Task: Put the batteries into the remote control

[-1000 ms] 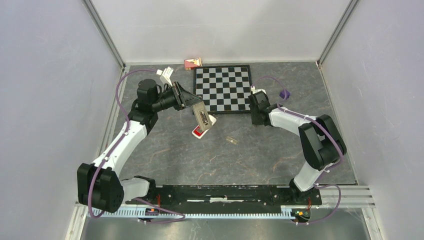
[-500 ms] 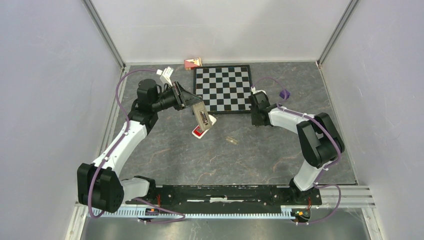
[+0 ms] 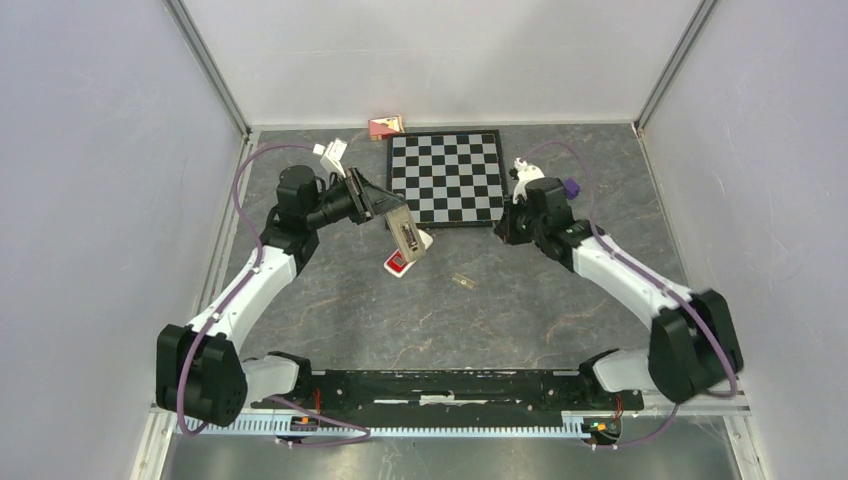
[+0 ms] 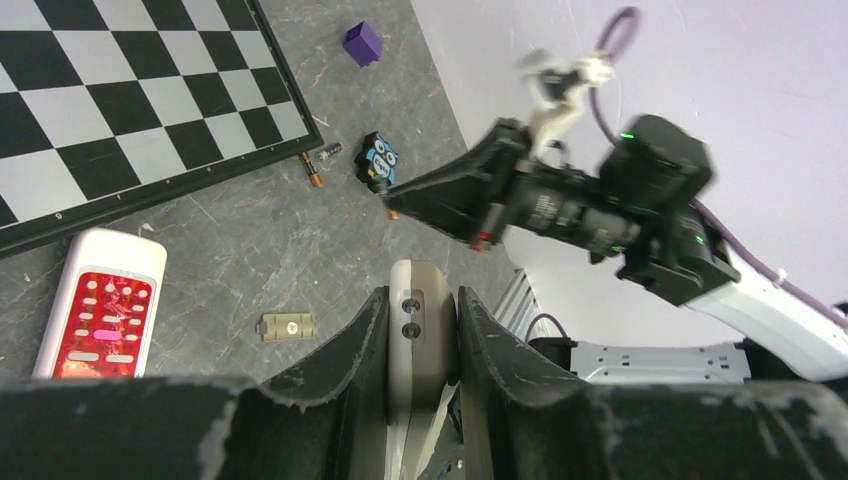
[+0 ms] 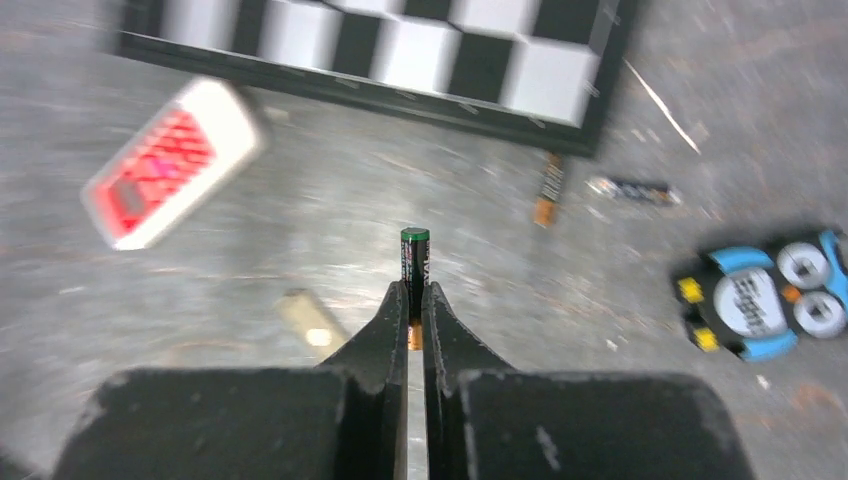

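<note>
My left gripper (image 4: 422, 300) is shut on a beige remote control (image 4: 420, 340), holding it tilted above the table (image 3: 405, 235) beside the chessboard. My right gripper (image 5: 414, 295) is shut on a slim dark battery (image 5: 414, 258) with a green end; it sticks out past the fingertips, off the table. In the top view the right gripper (image 3: 503, 233) hangs by the board's right corner. Two more batteries (image 5: 547, 190) (image 5: 632, 187) lie on the table next to the board's edge.
A red-faced remote (image 3: 398, 262) lies under the held one. A small beige battery cover (image 3: 461, 282) lies mid-table. A blue and black owl figure (image 5: 765, 300) and a purple cube (image 3: 570, 188) sit to the right. The chessboard (image 3: 447, 178) lies at the back.
My right gripper has shut on a battery and lifted it, and the right arm has swung its elbow out toward the near right. The left arm has stayed put with the remote.
</note>
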You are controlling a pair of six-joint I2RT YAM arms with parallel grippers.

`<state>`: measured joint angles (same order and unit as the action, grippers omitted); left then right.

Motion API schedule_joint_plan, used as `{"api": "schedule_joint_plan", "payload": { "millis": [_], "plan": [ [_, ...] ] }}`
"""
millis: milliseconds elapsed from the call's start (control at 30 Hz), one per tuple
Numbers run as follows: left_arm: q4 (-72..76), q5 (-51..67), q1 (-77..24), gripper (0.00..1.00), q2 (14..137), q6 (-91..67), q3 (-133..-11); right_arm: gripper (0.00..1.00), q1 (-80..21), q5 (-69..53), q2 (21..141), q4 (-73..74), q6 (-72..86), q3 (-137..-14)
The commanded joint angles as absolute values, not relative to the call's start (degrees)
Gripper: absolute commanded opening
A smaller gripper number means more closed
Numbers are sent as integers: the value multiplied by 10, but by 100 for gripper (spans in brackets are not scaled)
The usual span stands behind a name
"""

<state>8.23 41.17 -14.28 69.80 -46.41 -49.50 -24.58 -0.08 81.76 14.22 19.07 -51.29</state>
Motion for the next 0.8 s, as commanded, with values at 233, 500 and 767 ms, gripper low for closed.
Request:
{"api": "schedule_joint_plan", "payload": {
  "millis": [233,500,767],
  "plan": [
    [226,412,-170,2,704,-530,-485,0,-280,-368,667,-113,206,-494],
    [343,368,-209,2,772,-588,-466,0,-340,-244,662,41,195,-571],
    [81,195,-185,2,752,-392,-498,10,-357,-65,685,120,194,-543]
  ]
}}
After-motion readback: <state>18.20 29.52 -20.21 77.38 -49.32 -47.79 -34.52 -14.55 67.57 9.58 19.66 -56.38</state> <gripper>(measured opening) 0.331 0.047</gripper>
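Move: The left hand holds the remote, whose middle lies about 20 cm left, 7 cm back and 14 cm above the right hand, which already grips a battery. That battery is some 23 cm right, 3 cm ahead and 18 cm below the left hand. On the table 9 cm below the right hand, an orange-ended battery is about 5 cm ahead and 2 cm right, and the battery cover 5 cm back and 8 cm left. The right fingertips lose their pinch on the battery while staying nearly shut, as the arm sweeps up about 17 cm, left 12 cm and back 7 cm towards the held remote, tipping up and turning counter-clockwise, then eases down and right some 3 cm. The left hand keeps the remote, going right about 4 cm, then forward and down with a partial return left. ##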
